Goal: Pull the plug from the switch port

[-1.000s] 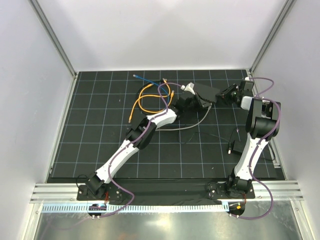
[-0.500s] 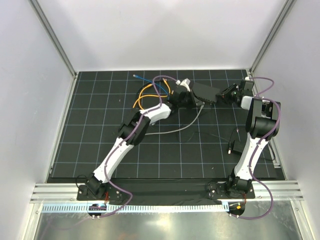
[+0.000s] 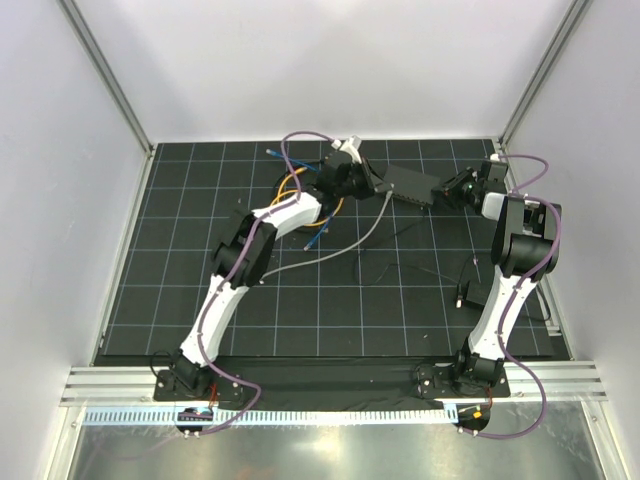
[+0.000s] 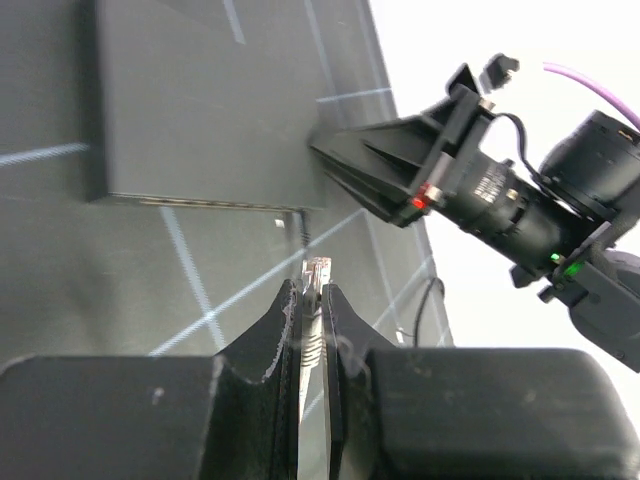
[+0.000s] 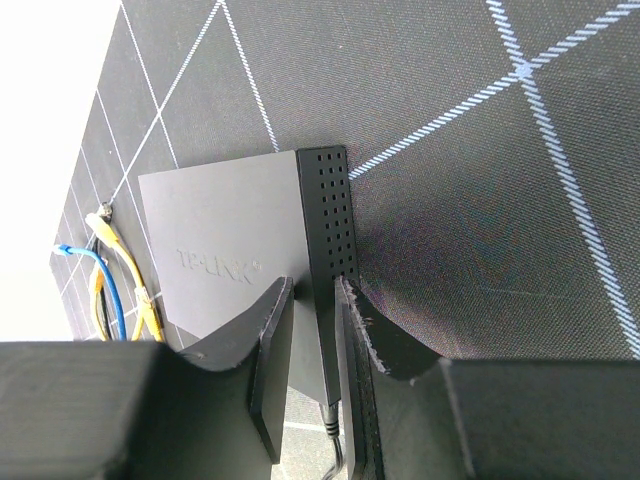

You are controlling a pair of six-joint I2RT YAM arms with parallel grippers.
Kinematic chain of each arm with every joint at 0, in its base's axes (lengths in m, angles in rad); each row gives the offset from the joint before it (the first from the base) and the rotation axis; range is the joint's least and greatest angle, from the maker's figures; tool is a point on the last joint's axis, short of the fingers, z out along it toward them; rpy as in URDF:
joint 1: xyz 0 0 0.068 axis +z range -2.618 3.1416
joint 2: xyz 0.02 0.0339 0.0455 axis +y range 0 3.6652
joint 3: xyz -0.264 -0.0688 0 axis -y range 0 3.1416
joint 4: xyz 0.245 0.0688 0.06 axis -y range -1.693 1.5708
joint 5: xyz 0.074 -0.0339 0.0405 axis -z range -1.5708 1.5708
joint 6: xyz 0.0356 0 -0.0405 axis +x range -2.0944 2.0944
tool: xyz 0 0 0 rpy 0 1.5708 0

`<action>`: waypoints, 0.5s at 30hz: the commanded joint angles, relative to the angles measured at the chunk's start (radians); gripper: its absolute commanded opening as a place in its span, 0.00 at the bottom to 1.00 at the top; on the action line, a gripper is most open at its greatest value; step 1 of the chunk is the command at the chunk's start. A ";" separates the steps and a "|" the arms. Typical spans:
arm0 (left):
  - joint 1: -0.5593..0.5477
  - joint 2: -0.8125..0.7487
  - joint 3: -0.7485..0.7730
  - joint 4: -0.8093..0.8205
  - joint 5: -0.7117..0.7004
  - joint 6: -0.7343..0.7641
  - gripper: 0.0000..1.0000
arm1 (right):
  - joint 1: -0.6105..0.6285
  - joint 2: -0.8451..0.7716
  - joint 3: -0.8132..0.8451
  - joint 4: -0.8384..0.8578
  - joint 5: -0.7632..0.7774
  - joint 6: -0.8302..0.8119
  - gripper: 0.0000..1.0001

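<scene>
The switch is a flat matte-black box lying at the back right of the mat. It fills the upper left of the left wrist view, its socket edge facing my left gripper. My left gripper is shut on the clear plug of the grey cable. The plug is outside the sockets, a short gap from the switch's edge. In the top view the left gripper sits just left of the switch. My right gripper is shut on the switch's right end, also visible from the left wrist.
Orange cables and a blue cable lie looped on the mat left of the switch, under the left arm. A thin black cable and a small black block lie near the right arm. White walls close the mat's back and sides.
My left arm has swung back and to the left, away from the switch's socket edge, drawing the plug and the grey cable with it. The right gripper and the switch have stayed put.
</scene>
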 commanded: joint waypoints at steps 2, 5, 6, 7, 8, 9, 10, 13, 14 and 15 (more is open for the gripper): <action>0.115 -0.074 0.034 -0.048 0.011 0.081 0.00 | -0.010 0.012 -0.026 -0.047 0.047 -0.025 0.29; 0.179 -0.031 0.148 -0.137 0.030 0.136 0.00 | -0.012 0.013 -0.026 -0.042 0.046 -0.022 0.29; 0.198 -0.004 0.194 -0.163 0.044 0.147 0.00 | -0.012 0.013 -0.028 -0.041 0.044 -0.022 0.29; 0.198 0.010 0.195 -0.171 0.046 0.159 0.00 | -0.010 0.013 -0.028 -0.041 0.043 -0.022 0.29; 0.215 0.024 0.230 -0.178 0.043 0.168 0.00 | -0.010 0.015 -0.028 -0.039 0.043 -0.021 0.29; 0.223 0.035 0.242 -0.180 0.043 0.162 0.00 | -0.012 0.016 -0.029 -0.038 0.043 -0.021 0.29; 0.230 0.052 0.256 -0.178 0.055 0.159 0.00 | -0.010 0.015 -0.029 -0.038 0.043 -0.019 0.29; 0.253 0.082 0.255 -0.152 0.049 0.147 0.02 | -0.010 0.016 -0.029 -0.033 0.040 -0.017 0.29; 0.259 0.085 0.248 -0.134 0.040 0.142 0.08 | -0.010 0.016 -0.029 -0.033 0.038 -0.019 0.29; 0.267 0.087 0.238 -0.126 0.037 0.142 0.15 | -0.010 0.018 -0.029 -0.032 0.038 -0.017 0.29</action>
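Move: The left hand, with the gray cable's pulled plug in its fingers, is bound for the far end of the cable pile, about 13 cm ahead, 16 cm left and 12 cm below. The switch's middle is some 9 cm right and 3 cm ahead, 10 cm down; the nearest yellow plug lies roughly 10 cm left and 6 cm ahead, 12 cm down. From the right hand, the pile's far end is about 35 cm left, 11 cm ahead and 3 cm lower. Still gripping the gray plug, the left hand sweeps 15 cm left and 13 cm forward, rising, towards the pile's far end. ##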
